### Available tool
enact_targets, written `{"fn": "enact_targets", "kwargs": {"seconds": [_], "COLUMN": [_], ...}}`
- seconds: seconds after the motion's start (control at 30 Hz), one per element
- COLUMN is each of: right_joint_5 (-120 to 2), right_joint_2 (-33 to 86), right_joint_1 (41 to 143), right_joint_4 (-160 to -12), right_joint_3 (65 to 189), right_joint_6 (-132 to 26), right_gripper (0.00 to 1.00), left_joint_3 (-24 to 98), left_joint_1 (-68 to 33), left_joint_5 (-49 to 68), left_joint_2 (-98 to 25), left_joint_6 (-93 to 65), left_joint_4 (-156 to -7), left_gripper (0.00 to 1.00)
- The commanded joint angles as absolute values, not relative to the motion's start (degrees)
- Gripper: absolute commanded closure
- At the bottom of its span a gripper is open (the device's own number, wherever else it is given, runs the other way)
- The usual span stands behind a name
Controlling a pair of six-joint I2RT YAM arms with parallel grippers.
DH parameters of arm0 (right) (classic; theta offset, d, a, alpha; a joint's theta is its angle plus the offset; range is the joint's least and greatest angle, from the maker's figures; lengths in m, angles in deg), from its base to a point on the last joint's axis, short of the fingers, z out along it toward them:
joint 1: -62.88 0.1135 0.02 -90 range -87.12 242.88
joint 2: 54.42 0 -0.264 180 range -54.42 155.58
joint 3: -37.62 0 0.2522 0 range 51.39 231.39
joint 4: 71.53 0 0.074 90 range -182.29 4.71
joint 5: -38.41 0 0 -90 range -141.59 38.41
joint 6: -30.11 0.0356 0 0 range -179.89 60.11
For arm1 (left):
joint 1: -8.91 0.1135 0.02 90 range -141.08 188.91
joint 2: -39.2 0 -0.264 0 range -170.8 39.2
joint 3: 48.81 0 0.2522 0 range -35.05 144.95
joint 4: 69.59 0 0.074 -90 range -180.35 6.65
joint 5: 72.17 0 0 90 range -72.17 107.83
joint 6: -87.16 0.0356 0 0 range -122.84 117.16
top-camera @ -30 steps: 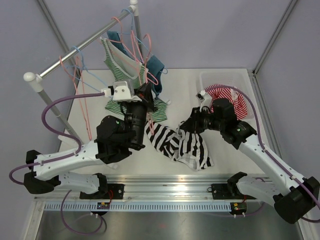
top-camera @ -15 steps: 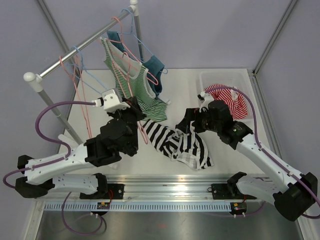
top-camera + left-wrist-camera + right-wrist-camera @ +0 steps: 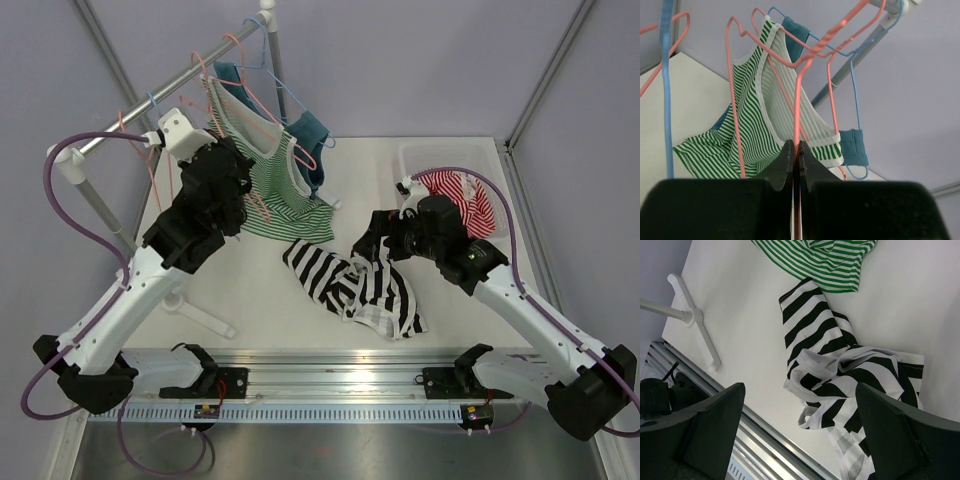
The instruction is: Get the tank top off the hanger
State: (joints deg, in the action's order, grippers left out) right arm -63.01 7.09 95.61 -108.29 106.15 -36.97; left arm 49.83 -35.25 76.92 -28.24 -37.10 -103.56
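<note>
A black-and-white striped tank top (image 3: pixel 360 285) (image 3: pixel 840 360) lies crumpled on the white table, free of any hanger. My right gripper (image 3: pixel 375 240) (image 3: pixel 801 432) hovers open well above it, with nothing between its fingers. My left gripper (image 3: pixel 243 192) (image 3: pixel 796 147) is raised near the rack rail. It is shut on the wire of a bare pink hanger (image 3: pixel 797 95). Behind that hanger, a green-striped tank top (image 3: pixel 285 190) (image 3: pixel 755 135) hangs on another pink hanger, its hem resting on the table.
The clothes rail (image 3: pixel 150 110) carries several pink and blue hangers and a teal garment (image 3: pixel 310 135). Its white foot (image 3: pixel 200 315) (image 3: pixel 695 322) lies at the front left. A clear bin (image 3: pixel 450 155) at the back right holds a red-striped garment (image 3: pixel 465 195).
My left arm has swung back to the left with the pink hanger, away from the black-and-white top. My right gripper has opened and let go of that top.
</note>
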Motion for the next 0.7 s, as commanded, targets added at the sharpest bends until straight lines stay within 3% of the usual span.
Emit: {"fn": "enact_targets", "kwargs": {"seconds": [0.0,0.67], "right_joint_5": [-62.48,-65.03], "right_joint_2": [6.83,9.3], "right_joint_1": [95.84,95.93], "right_joint_4": [-107.44,-106.38], "right_joint_3": [108.34,108.78], "right_joint_6": [-37.83,-37.91], "right_gripper": [0.01,0.01], "left_joint_3": [53.71,43.0], "left_joint_1": [-30.74,-19.21], "left_joint_5": [68.64,65.47], "left_joint_2": [-30.05,-24.27], "left_joint_6": [-38.88,-47.57], "left_joint_4": [-102.86,-105.05], "left_gripper": [1.0,1.0]}}
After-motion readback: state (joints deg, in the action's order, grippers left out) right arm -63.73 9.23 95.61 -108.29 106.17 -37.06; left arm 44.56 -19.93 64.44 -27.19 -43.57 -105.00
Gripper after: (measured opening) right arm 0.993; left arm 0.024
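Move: The left hand holds the empty pink hanger. The spot on the rail where its hook goes lies about 5 cm ahead, 6 cm to the left and 22 cm above. The blue hanger hangs some 10 cm to the left, 2 cm ahead and 10 cm up; the green-striped tank top hangs roughly 10 cm ahead, 5 cm right and 18 cm lower. From the right hand that rail spot is about 12 cm ahead, 31 cm left and 45 cm up. Forward and leftward under the rail, then left and down, the left hand travels some 5 cm left, 4 cm down and 3 cm forward in all. It keeps the empty pink hanger pinched, brings the hook left along the rail and lowers the hanger to hang it. The wrist tilts only about 5 degrees and the fingers stay shut. ##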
